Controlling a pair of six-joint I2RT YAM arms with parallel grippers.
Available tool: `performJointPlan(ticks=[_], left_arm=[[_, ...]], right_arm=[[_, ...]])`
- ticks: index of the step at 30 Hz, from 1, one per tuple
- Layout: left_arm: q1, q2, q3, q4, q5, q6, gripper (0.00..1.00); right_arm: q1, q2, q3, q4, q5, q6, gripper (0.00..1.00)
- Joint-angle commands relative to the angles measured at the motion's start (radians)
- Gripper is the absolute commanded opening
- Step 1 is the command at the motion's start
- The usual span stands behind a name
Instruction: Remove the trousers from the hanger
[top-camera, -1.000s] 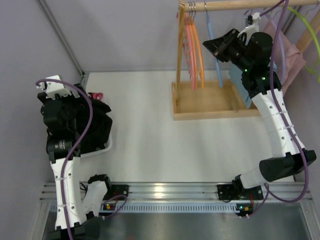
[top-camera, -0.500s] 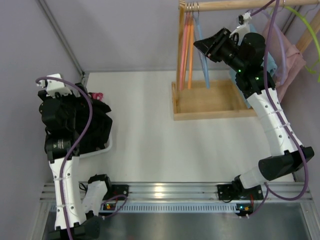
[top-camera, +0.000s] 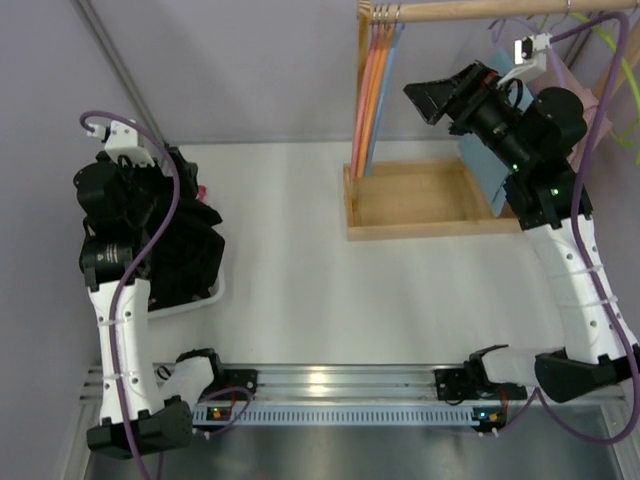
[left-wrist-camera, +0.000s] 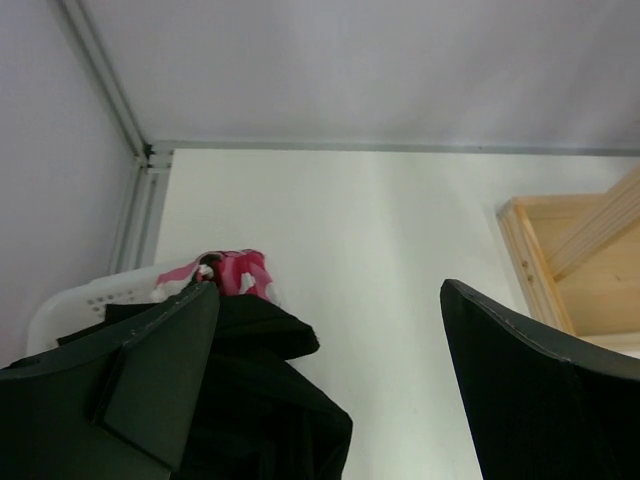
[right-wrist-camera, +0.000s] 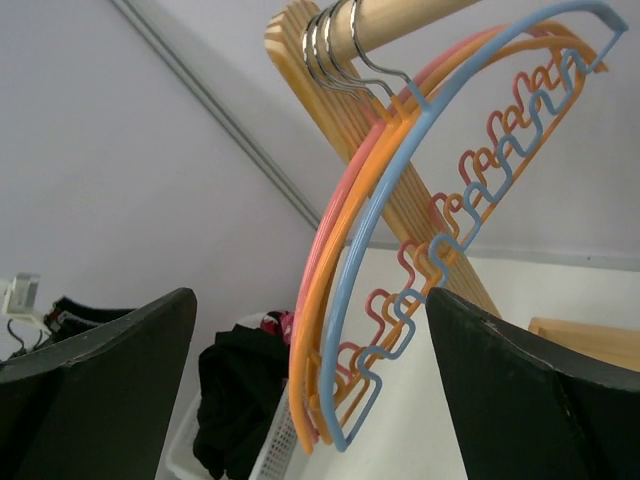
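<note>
The black trousers (top-camera: 190, 255) lie heaped in the white basket (top-camera: 205, 298) at the left, with the pink camouflage trousers (left-wrist-camera: 235, 272) showing at the heap's far edge. My left gripper (left-wrist-camera: 330, 290) hangs open just above that heap, holding nothing. Four bare hangers, pink, orange and blue (right-wrist-camera: 400, 200), hang bunched at the left end of the wooden rod (top-camera: 470, 10). Close to their right, my right gripper (top-camera: 425, 100) is open and empty, its fingers (right-wrist-camera: 520, 380) apart from the hangers. In the right wrist view the black trousers (right-wrist-camera: 235, 400) sit in the basket far below.
A wooden stand with a tray base (top-camera: 420, 225) carries the rod at the back right. A blue cloth (top-camera: 485, 170), a pink cloth (top-camera: 565, 70) and a green hanger (top-camera: 615, 50) hang further right, behind the right arm. Grey walls close in the left and back.
My right gripper has gone from shut to open and drawn back to the right. The four hangers have swung together at the rod's left end. The left arm has shifted slightly towards the back.
</note>
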Motion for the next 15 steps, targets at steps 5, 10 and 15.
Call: performJointPlan(ticks=[5,10,15], left_arm=[[-0.027,0.141,0.099,-0.026,0.162,-0.068,0.98],[-0.295,0.256,0.167,-0.089,-0.04,0.0,0.98],[-0.473,0.398,0.204,-0.13,0.033,0.023,0.98]], right_arm=[[-0.028,-0.191,-0.133,-0.043,0.012,-0.202,0.99],[-0.041,-0.344,-0.278,-0.106,0.06,-0.311,0.99],[-0.059,-0.479,-0.445,-0.13,0.107,-0.443,0.99]])
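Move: The light blue trousers on the purple hanger are roughly 10 cm ahead of the right hand, 14 cm to its right and 16 cm lower. The empty hangers hang about 12 cm ahead of that hand and 7 cm left, the pink trousers about 12 cm ahead and 24 cm right. From the left hand, the light blue trousers are some 56 cm right, 13 cm ahead, slightly lower; the black trousers in the basket are about 36 cm below, 4 cm left and 3 cm back. Touching nothing, the open left hand heads from above the basket towards the rack: forward about 5 cm at first, then sweeping right some 16 cm as it sinks, turning clockwise and tipping down. The right hand, also still open, backs away from the empty hangers, about 8 cm back, then down and to the right, its left side rolling down some 15 degrees. ##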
